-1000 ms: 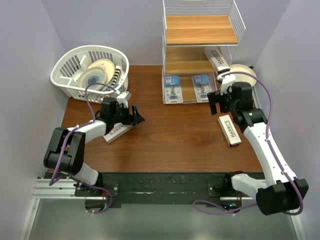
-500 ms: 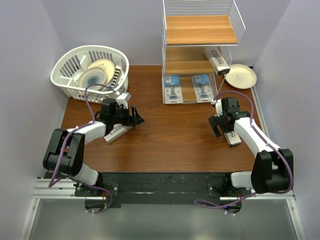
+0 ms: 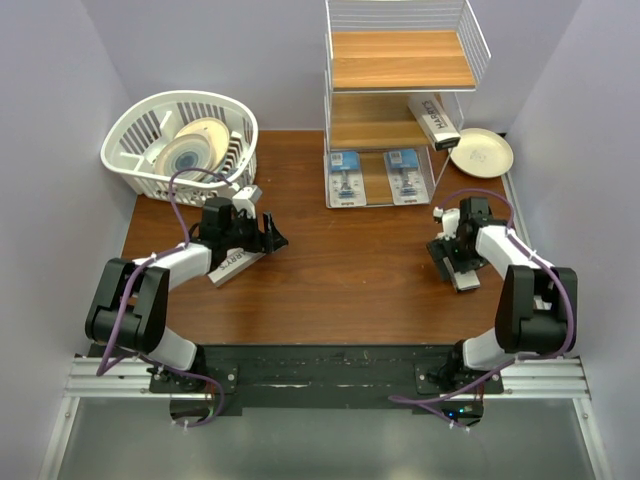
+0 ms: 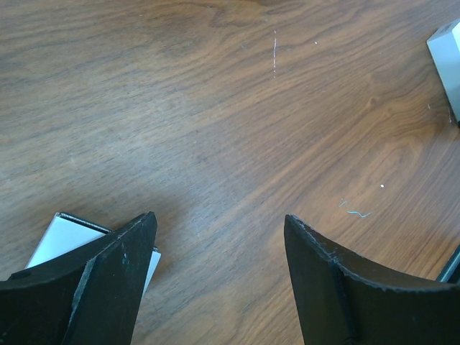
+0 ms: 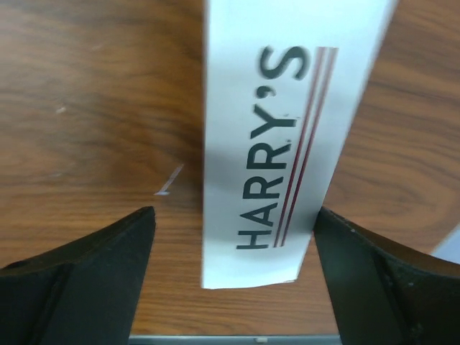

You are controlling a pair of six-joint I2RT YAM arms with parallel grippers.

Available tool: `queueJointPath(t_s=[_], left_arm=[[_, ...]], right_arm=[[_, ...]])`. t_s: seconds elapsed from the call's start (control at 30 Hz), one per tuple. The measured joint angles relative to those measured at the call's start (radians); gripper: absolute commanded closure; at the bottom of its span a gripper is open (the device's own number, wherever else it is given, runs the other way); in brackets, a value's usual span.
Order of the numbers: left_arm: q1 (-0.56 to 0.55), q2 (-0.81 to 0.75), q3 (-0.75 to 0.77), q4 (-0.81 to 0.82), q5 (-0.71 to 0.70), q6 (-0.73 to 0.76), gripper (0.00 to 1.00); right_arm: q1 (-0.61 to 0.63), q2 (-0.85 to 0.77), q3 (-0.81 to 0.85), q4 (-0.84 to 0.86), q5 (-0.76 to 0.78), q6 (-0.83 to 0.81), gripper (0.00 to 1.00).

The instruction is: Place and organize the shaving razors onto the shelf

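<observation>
The shelf [image 3: 400,60] stands at the back. Two blister-pack razors [image 3: 343,178] [image 3: 405,175] lie on its lowest tier, and a white HARRY'S box [image 3: 433,118] lies on the middle tier. A second HARRY'S box [image 5: 280,136] lies on the table at the right. My right gripper [image 5: 233,212] [image 3: 453,257] is open astride its near end, the box closer to the right finger. A third box [image 3: 228,265] [image 4: 61,241] lies under my left arm. My left gripper [image 3: 273,234] [image 4: 219,219] is open over bare wood just past it.
A white slatted basket [image 3: 135,135] holding round plates sits at the back left. A cream plate [image 3: 481,152] lies right of the shelf. A pale corner [image 4: 447,50] shows at the left wrist view's right edge. Purple walls close in both sides.
My right arm has swung down from beside the shelf to the table, bringing its open jaws astride the right HARRY'S box. The left arm has not moved.
</observation>
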Motion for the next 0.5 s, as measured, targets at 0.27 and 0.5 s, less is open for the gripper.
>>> queueJointPath(t_s=[0.27, 0.5], left_arm=[[0.0, 0.0, 0.0, -0.001, 0.0, 0.001, 0.23], [0.0, 0.0, 0.0, -0.002, 0.0, 0.001, 0.24]], right_arm=[[0.001, 0.035, 0.017, -0.04, -0.106, 0.003, 0.34], [0.055, -0.011, 0.138, -0.066, -0.169, 0.094, 0.35]])
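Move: The right hand is low over the near half of the last HARRY'S box on the table, with open fingers on either side. The box's middle is about 4 cm ahead, level left-right and 1 cm lower. From this hand the razor pack on the bottom shelf is roughly 22 cm ahead and 13 left, the plate 28 ahead and 5 right, and the boxed razor on the middle shelf 21 ahead, 10 left and 15 up. From the left hand that last box lies some 43 cm right, 5 back and 5 below. The right fingers close onto the long sides of the HARRY'S box near its near end and pinch it, while the hand eases 2 cm left and 1 cm down. Still gripping, the hand then carries the box left, up and forward towards the shelf, ending about 5 cm left, 4 up and 3 forward of its start, its left side rolled up some 10 degrees. ##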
